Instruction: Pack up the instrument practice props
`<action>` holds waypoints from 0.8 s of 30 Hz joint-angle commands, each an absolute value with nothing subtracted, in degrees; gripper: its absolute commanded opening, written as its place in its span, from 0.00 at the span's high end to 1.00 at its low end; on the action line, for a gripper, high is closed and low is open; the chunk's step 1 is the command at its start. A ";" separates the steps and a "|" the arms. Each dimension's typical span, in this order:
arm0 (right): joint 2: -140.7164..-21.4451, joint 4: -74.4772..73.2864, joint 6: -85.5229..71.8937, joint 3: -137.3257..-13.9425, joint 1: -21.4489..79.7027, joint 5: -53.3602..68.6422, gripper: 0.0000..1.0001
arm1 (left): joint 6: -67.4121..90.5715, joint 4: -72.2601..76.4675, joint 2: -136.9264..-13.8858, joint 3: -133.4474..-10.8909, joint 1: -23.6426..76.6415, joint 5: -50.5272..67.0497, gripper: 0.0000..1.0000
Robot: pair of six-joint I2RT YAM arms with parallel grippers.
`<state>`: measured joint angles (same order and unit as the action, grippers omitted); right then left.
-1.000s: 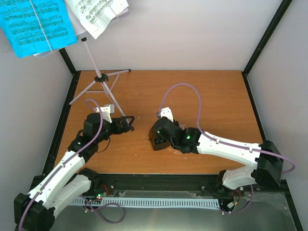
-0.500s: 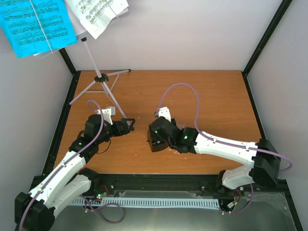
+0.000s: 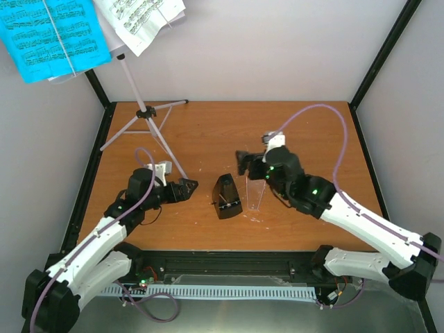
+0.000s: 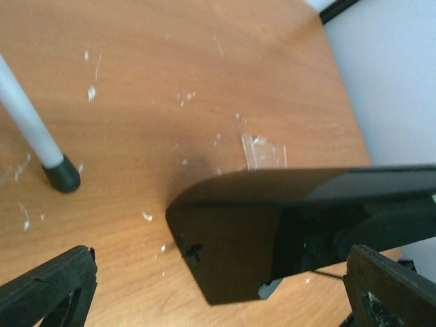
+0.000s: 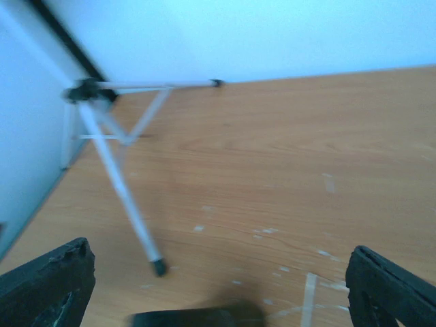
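Note:
The black pyramid metronome [image 3: 225, 197] stands upright mid-table, free of both grippers. It fills the lower right of the left wrist view as a dark body [image 4: 272, 228]. My left gripper [image 3: 189, 187] is open just to its left, fingers level with it and not touching. My right gripper [image 3: 243, 162] is open, raised behind and to the right of the metronome. The silver tripod music stand [image 3: 144, 111] stands at the back left, one leg foot [image 4: 64, 174] near my left gripper. Blue music sheets [image 3: 52, 35] and white ones [image 3: 139, 19] sit on top of it.
A clear flat piece [image 3: 255, 198] lies on the table just right of the metronome. The stand's long leg [image 5: 122, 194] slants down towards the metronome's top [image 5: 184, 318]. Black frame posts [image 3: 385, 52] rise at the back corners, with white walls close behind.
My right gripper has opened, let go of the metronome and pulled back up and to the right. The left gripper has edged slightly closer to the metronome.

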<state>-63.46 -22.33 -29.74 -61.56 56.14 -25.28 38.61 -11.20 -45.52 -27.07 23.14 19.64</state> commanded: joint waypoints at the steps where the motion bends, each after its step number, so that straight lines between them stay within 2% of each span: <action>1: -60.45 -24.05 -36.43 -51.99 42.88 -9.23 0.03 | 37.94 -8.22 -48.94 -25.36 22.85 26.07 0.01; 5: -60.27 -19.14 -39.11 -42.94 35.19 2.07 0.11 | 37.46 -6.03 -53.27 -24.76 22.91 30.30 0.04; 11: -67.52 -12.64 -40.55 -37.25 34.57 7.85 0.24 | 37.62 -0.25 -61.61 -23.77 23.02 34.94 0.21; 22: -76.45 -4.40 -40.37 -33.13 34.80 14.99 0.47 | 36.20 5.32 -72.90 -26.64 23.98 35.86 0.38; 24: -77.08 -3.95 -40.14 -32.69 34.89 15.03 0.48 | 36.21 6.42 -74.66 -27.12 24.08 35.95 0.44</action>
<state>-75.83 -7.53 -40.34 -33.71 34.96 12.67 37.30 1.87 -72.23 -24.23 23.64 34.72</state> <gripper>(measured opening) 0.532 0.597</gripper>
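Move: The clear plastic cover lies flat on the table about 30 cm below my right hand, some 3 cm ahead and 5 cm to its right. The black metronome stands upright about 3 cm to that hand's left and 2 cm back, its middle some 22 cm lower. From my left hand the metronome is level, about 11 cm right and 8 cm below; the stand's leg tip is some 6 cm ahead, straight, 16 cm below. My right hand drops about 24 cm towards the clear cover, swinging out to the right and slightly forward first, then easing back and left, tipping its fingers nearly 40 degrees steeper and narrowing them to about half. Meanwhile my left hand sinks some 10 cm and slides right towards the metronome's left side, turning clockwise and down, fingers partly closing on nothing. ##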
